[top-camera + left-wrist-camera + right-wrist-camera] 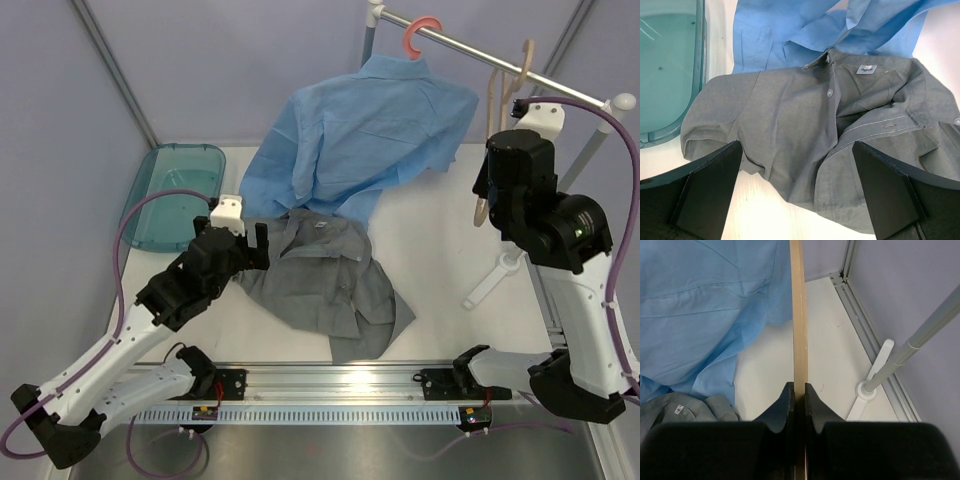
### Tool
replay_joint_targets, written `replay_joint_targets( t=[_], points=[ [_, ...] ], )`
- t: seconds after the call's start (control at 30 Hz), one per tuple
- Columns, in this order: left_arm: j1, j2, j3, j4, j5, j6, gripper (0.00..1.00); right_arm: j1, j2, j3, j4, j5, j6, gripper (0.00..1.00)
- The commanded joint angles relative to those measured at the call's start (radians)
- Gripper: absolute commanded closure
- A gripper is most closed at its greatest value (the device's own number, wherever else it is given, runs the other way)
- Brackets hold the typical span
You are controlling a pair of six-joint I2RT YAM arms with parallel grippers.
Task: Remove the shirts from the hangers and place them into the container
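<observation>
The grey shirt [330, 285] lies crumpled on the table, off any hanger. My left gripper [797, 150] hovers open over its near-left edge [790, 115], both fingers apart from the cloth. The light blue shirt [370, 140] hangs by its collar under the coral-pink hanger [422, 33] on the rail, and its lower part drapes onto the table and the grey shirt. My right gripper [799, 387] is shut on the bare tan hanger [798, 315], whose hook [520, 65] is at the rail. The teal container [175, 195] sits at the far left with no cloth in it.
The grey metal rail [480, 50] runs across the back right, and its stand's white foot [490, 280] rests on the table by the right arm. Grey walls enclose the table. An aluminium track [340, 385] runs along the near edge.
</observation>
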Motion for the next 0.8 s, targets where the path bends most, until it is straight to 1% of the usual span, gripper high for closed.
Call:
replay_joint_targets(
  t=[0.0,0.17,0.27,0.43,0.57,0.77],
  points=[
    [0.016,-0.023,-0.010,0.027,-0.017,0.023,0.01,-0.063,0.021,0.020,0.101,-0.095,-0.060,1.00],
    [0.034,-0.033,-0.021,0.023,-0.008,0.023,0.01,-0.179,0.050,0.026,0.123,-0.183,-0.091,1.00],
    [0.040,-0.045,-0.025,0.025,-0.008,0.023,0.01,-0.207,0.070,0.032,0.123,-0.192,-0.097,1.00],
    [0.051,-0.039,-0.027,0.026,-0.005,0.023,0.01,-0.230,0.081,0.018,0.138,-0.224,-0.097,1.00],
    [0.056,-0.028,-0.025,0.022,0.008,0.023,0.01,-0.245,0.059,-0.038,0.153,-0.304,-0.095,1.00],
    [0.060,-0.046,-0.027,0.022,0.005,0.020,0.01,-0.250,0.048,-0.088,0.146,-0.338,-0.088,1.00]
  ],
)
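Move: Roughly 20 cm ahead of the right hand, 3 cm right and 8 cm above it is the stretch of rail to which it carries the empty wooden hanger. The pink hanger hook sits on the rail about 29 cm ahead, 16 cm left and 8 cm up; the blue shirt's middle is some 20 cm ahead, 23 cm left and 12 cm below. From the left hand, that rail stretch is about 22 cm ahead, 49 cm right and 28 cm up. Bringing the empty wooden hanger towards the rail, the right hand goes about 5 cm forward, quick at first and then slowing, and sinks some 4 cm, mostly towards the end, the fingers tipping slightly down. They keep their pinch on the hanger. The open left hand, empty, drifts about 2 cm to its left, above the grey shirt. ##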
